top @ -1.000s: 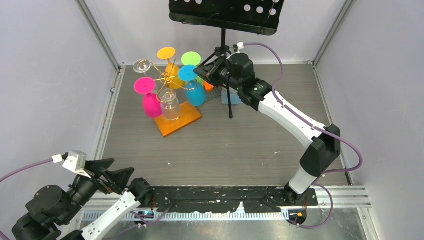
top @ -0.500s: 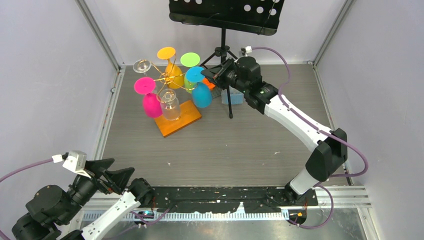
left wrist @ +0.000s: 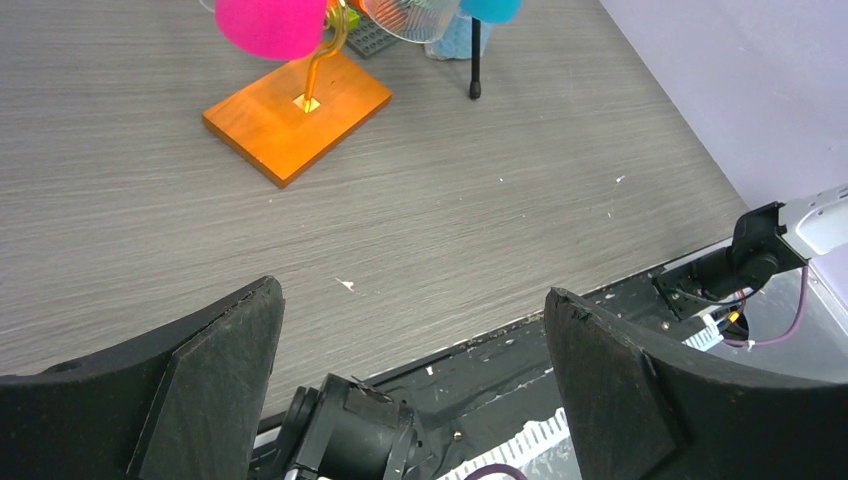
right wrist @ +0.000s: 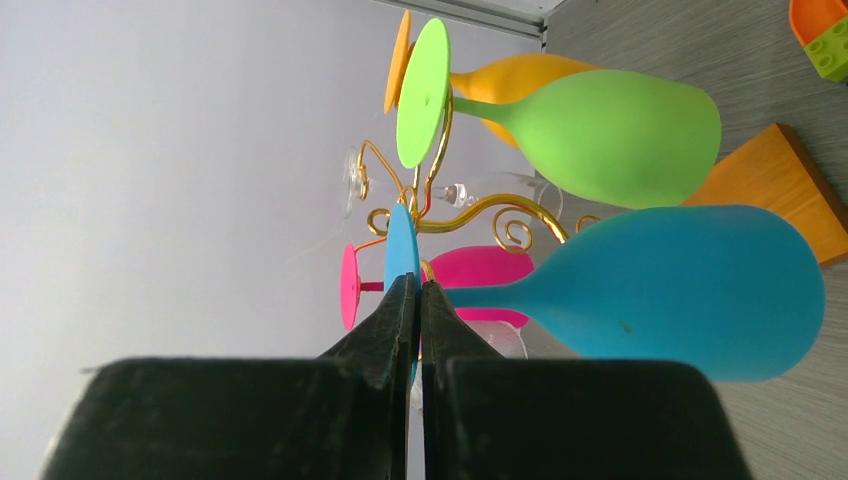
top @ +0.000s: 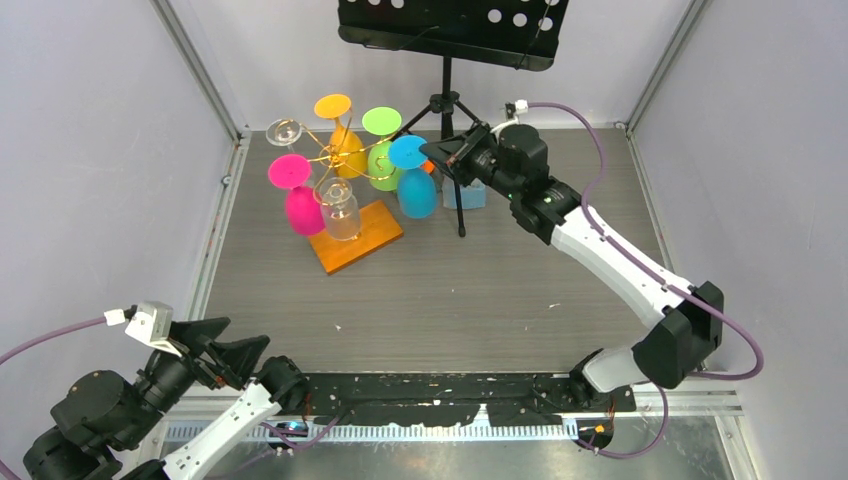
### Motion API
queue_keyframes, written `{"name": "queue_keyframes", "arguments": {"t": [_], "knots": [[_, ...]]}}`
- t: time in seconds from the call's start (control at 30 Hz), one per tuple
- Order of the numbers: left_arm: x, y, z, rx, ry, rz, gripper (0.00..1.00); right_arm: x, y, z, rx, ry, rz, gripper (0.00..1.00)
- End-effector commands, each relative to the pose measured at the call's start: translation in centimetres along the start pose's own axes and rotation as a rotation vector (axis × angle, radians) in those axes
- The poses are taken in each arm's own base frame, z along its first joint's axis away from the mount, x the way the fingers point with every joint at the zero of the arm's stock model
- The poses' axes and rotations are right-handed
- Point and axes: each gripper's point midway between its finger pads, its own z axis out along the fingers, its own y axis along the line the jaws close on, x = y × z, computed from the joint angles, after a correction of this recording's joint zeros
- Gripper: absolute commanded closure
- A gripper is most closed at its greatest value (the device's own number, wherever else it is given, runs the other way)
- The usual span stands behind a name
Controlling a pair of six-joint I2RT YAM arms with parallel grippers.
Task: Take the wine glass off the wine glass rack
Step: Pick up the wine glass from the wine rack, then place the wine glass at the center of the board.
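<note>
The wine glass rack (top: 338,158) is a gold wire tree on an orange wooden base (top: 378,236). Pink (top: 302,210), orange (top: 346,140), green (top: 380,160) and clear (top: 341,214) glasses hang on it upside down. My right gripper (top: 433,152) is shut on the flat foot of a blue wine glass (top: 416,192), held bowl down just right of the rack's scroll ends. In the right wrist view the gripper (right wrist: 418,285) pinches the blue foot, with the blue bowl (right wrist: 690,290) to the right. My left gripper (top: 215,345) stands open near the table's front edge, holding nothing.
A black music stand (top: 450,28) rises at the back, its tripod leg (top: 460,205) just right of the blue glass. A light blue block (top: 466,196) lies by that leg. A green and orange toy brick (right wrist: 826,38) lies nearby. White walls close in both sides.
My right arm has swung to the right, carrying the blue wine glass away from the rack's centre. The left arm has not moved.
</note>
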Motion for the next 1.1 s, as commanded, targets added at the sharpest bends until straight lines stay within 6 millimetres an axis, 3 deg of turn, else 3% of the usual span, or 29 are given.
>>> {"name": "queue_keyframes", "arguments": {"t": [0.0, 0.2, 0.5, 0.7, 1.07], "knots": [[-0.9, -1.0, -0.1, 0.040, -0.010, -0.026, 0.01, -1.6, 3.0, -3.0, -0.100, -0.064, -0.010, 0.94], [-0.4, -2.0, 0.8, 0.069, 0.035, -0.022, 0.01, -2.1, 2.6, -6.8, -0.119, -0.093, -0.043, 0.94], [-0.3, -4.5, 3.5, 0.146, 0.088, -0.018, 0.01, -1.2, 0.7, -10.6, -0.130, -0.069, -0.152, 0.94], [0.0, -6.6, 4.8, 0.224, 0.138, -0.037, 0.01, 0.1, -1.1, -13.3, -0.110, -0.029, -0.277, 0.94], [0.5, -11.4, 7.2, 0.418, 0.211, -0.124, 0.01, 3.5, -1.5, -16.1, -0.242, 0.112, -0.533, 0.94]]}}
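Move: The right hand already pinches the foot of the upside-down blue wine glass, its middle about 1 cm ahead, 3 cm left and 7 cm below, already clear of the rack. The rack's hub is some 17 cm left and 1 cm back, about level; the green glass hangs 6 cm ahead, 8 cm left and 8 cm below. From the empty left hand the blue glass is roughly 32 cm ahead and 28 cm right, near its height. Right hand, still pinching, carries the glass back about 12 cm and right, away from the rack; left hand moves right. ##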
